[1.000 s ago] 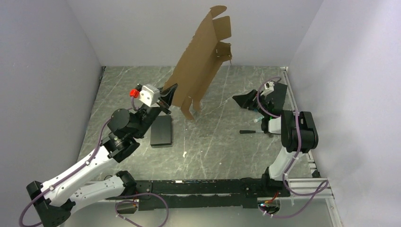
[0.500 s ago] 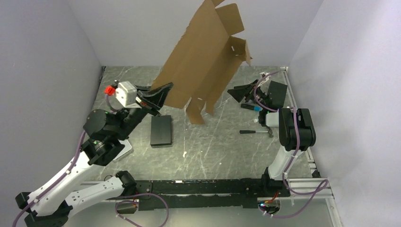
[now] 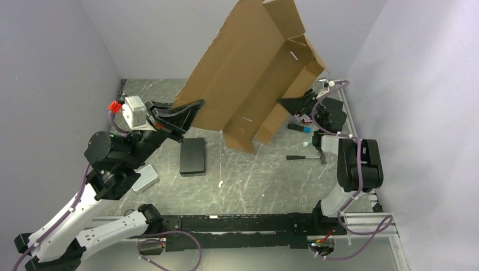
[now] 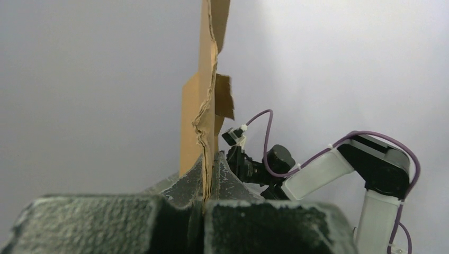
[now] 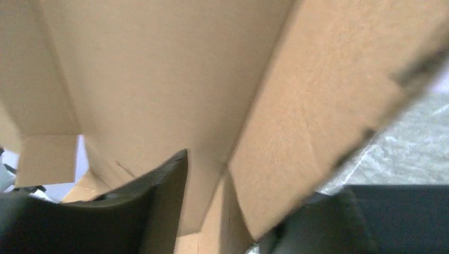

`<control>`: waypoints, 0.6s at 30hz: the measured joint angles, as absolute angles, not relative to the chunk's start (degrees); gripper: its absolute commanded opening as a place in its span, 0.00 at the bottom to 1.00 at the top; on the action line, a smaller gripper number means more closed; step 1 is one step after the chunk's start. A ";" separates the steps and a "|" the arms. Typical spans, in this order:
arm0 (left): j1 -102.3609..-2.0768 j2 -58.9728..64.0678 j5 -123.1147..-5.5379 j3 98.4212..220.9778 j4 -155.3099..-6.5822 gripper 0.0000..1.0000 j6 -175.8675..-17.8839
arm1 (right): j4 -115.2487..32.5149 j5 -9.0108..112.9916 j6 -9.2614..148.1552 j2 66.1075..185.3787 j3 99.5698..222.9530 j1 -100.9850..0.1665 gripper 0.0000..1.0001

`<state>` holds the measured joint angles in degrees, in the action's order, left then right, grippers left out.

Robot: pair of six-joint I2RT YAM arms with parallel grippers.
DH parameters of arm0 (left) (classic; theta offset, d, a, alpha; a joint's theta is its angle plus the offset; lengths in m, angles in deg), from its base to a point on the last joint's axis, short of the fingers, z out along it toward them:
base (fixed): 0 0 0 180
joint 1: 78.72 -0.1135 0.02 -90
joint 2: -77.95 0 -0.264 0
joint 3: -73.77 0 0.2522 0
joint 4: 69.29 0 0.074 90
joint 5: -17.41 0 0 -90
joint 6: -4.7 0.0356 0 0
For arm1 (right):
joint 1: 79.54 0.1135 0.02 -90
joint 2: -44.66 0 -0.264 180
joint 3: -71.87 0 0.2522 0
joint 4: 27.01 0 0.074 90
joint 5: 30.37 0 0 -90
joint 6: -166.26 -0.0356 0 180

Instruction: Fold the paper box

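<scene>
The paper box, a big brown die-cut sheet with its flaps half unfolded, hangs tilted high above the table. My left gripper is shut on its lower left edge. In the left wrist view both fingertips pinch the cardboard edge, which rises straight up. My right gripper reaches the sheet's right side flap from below. In the right wrist view the cardboard fills the frame. A flap sits between my right gripper's parted jaws and covers only the tip of the right finger. A gap shows beside the left finger.
A black rectangular block lies on the marbled table under the sheet. A small grey tin sits by the left arm. A dark-handled hammer and a blue-tipped item lie near the right arm. Pale walls stand on three sides.
The left arm has lifted and turned the paper box, bringing it nearer the camera. The right gripper has risen to the box's right flap and its jaws have narrowed.
</scene>
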<state>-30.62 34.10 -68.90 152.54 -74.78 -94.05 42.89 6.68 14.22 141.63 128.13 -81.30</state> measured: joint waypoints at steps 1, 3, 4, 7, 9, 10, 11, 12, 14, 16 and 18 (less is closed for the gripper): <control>-30.62 34.23 -69.10 152.52 -74.78 0.00 -94.03 | 43.10 6.55 13.59 140.52 128.08 -81.38 0.30; -30.62 34.71 -69.76 152.35 -74.78 0.00 -93.98 | 43.39 6.55 13.13 138.61 127.78 -81.65 0.15; -30.62 35.10 -70.19 152.11 -74.73 0.00 -93.96 | 43.52 6.46 13.08 137.43 127.38 -81.84 0.06; -30.62 36.22 -71.42 150.86 -74.78 0.00 -93.48 | 43.65 6.27 13.67 134.79 126.45 -82.17 0.00; -30.62 36.96 -72.77 149.83 -74.80 0.00 -92.65 | 41.62 6.25 15.53 132.45 125.92 -82.37 0.00; -30.62 37.18 -73.49 149.35 -74.86 0.00 -92.10 | 39.37 6.36 17.59 130.92 125.81 -82.41 0.00; -30.62 37.29 -74.22 148.83 -74.93 0.10 -91.58 | 36.11 6.46 20.23 129.06 125.70 -82.45 0.00; -30.62 37.44 -74.92 148.22 -74.97 0.23 -90.88 | 32.64 6.60 23.09 127.29 125.66 -82.45 0.00; -30.62 38.10 -77.01 146.07 -75.56 0.47 -89.44 | 24.99 7.14 30.00 123.31 125.61 -82.45 0.00; -30.62 38.88 -78.85 143.23 -76.57 0.66 -87.65 | 18.23 7.54 37.54 119.93 125.55 -82.65 0.00; -30.62 39.63 -80.31 139.80 -77.64 0.82 -85.92 | 13.79 7.21 44.19 118.13 125.26 -82.96 0.00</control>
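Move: The box's right side panel is just off the right hand's half-open fingertips, about 3 cm left, 1 cm ahead and 2 cm above. The marker lies level with this hand, about 5 cm right and 25 cm down; the hammer is 13 cm back and 8 cm right, equally low. From the left hand, which holds the box's left edge, that panel is some 20 cm ahead, 32 cm right and 24 cm below; the black case sits about 9 cm ahead, 5 cm left, 50 cm below. Up and back, some 5 cm in all, the right hand draws away as its fingers shut on the edge of the box's right side, then rolls about 25 degrees with it pinched. The left hand holds on at first, edging left, then drops about 9 cm while easing forward, turning some 15 degrees counter-clockwise and opening its fingers. ##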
